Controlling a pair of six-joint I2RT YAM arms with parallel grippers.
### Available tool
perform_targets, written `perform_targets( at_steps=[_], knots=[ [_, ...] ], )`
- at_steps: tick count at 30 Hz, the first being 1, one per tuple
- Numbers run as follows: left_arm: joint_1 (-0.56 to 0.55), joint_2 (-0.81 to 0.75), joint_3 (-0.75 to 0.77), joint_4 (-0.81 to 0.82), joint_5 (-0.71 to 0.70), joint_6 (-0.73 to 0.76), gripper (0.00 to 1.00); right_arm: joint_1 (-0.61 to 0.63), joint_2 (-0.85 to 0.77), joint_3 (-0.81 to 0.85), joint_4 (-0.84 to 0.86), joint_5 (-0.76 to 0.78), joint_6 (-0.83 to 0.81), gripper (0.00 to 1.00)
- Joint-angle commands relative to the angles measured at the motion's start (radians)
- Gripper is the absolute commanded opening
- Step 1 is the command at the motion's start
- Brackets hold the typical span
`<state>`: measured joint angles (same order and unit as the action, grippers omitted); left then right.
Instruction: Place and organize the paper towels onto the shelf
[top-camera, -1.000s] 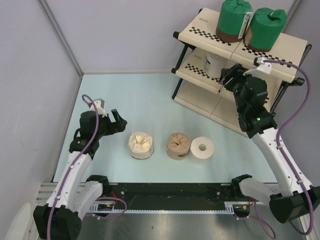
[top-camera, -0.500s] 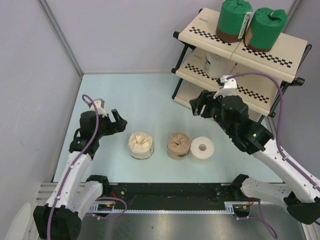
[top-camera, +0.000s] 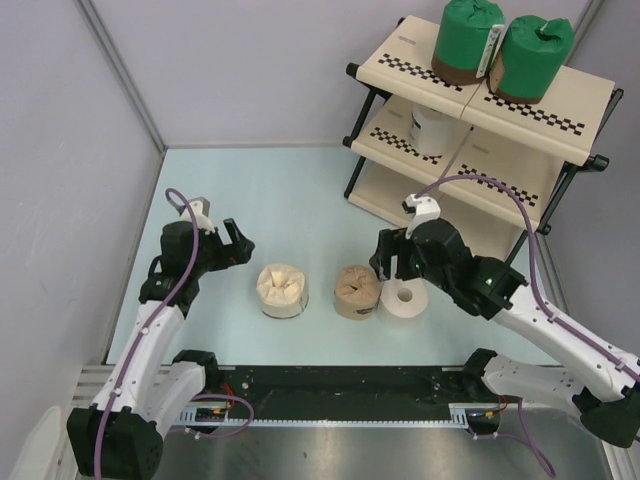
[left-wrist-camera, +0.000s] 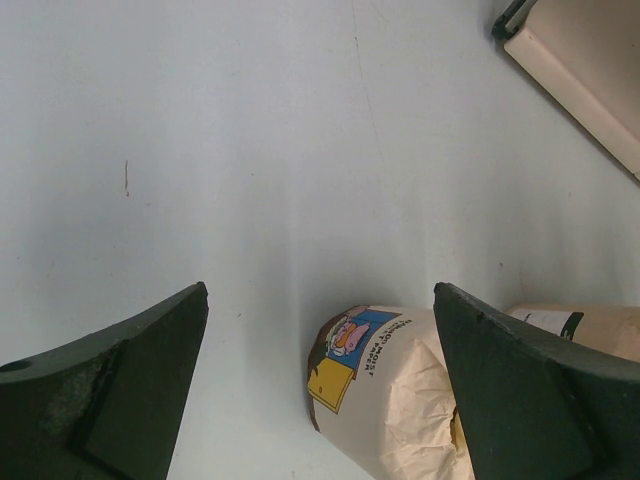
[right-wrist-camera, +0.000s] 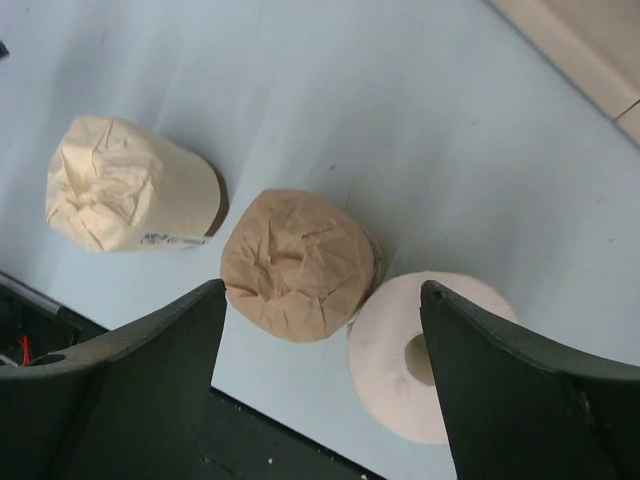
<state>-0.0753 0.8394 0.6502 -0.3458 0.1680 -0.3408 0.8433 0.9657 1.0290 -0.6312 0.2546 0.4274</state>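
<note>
Two green rolls (top-camera: 470, 35) (top-camera: 535, 55) stand on the top tier of the shelf (top-camera: 398, 62). A white-wrapped roll (top-camera: 430, 128) stands on its middle tier. On the table stand a cream roll (top-camera: 283, 289), a tan roll (top-camera: 356, 291) and a bare white roll (top-camera: 405, 297) in a row. My right gripper (top-camera: 392, 268) is open and empty, hovering above the tan roll (right-wrist-camera: 297, 262) and the bare roll (right-wrist-camera: 430, 355). My left gripper (top-camera: 238, 245) is open and empty, just left of the cream roll (left-wrist-camera: 400, 385).
The shelf's lowest panel (right-wrist-camera: 590, 50) lies at the far right of the table. The black rail at the table's near edge (top-camera: 340, 385) runs just below the rolls. The side walls close in the table on the left and at the back.
My right arm has pulled away from the shelf's middle tier and swung down and left to above the tan and bare rolls. The left arm has not moved.
</note>
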Motion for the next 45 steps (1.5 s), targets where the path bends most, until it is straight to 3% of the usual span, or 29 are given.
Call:
perform_targets(
  at_steps=[1,14,22,45],
  knots=[
    [0.008,-0.002,0.008,0.022,0.011,-0.006,1.0,0.008,0.027,-0.059,0.042,-0.12,0.001,0.84],
    [0.008,-0.002,0.008,0.022,0.01,-0.006,1.0,0.01,0.231,-0.11,0.18,-0.146,-0.006,0.84],
    [0.008,-0.003,0.008,0.021,0.013,-0.006,1.0,0.011,0.242,-0.122,0.176,-0.072,0.011,0.83],
    [0.008,0.004,0.008,0.022,0.018,-0.006,1.0,0.008,0.343,-0.173,0.225,-0.101,0.02,0.81]
  ],
)
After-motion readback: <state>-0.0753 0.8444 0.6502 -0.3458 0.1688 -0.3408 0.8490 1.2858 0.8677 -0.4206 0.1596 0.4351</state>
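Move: The brown paper roll that the right hand goes for sits about 4 cm to its left, neither ahead nor back, and some 18 cm below. The bare white roll stands close beside it, roughly 4 cm to the hand's right and 2 cm back; the cream roll lies about 18 cm to the hand's left, level with it. From the left hand the brown roll is some 23 cm right, 6 cm back and 11 cm lower. The right hand sinks about 13 cm towards the brown paper roll, most of it quickly and with a shift of some 4 cm to the left, then nearly pauses before easing down the last 3 cm. The wrist tips the fingers about 15 degrees more steeply downward and they stay wide open, ending close about the crumpled top of the brown roll without closing; whether they touch the paper can't be seen. ##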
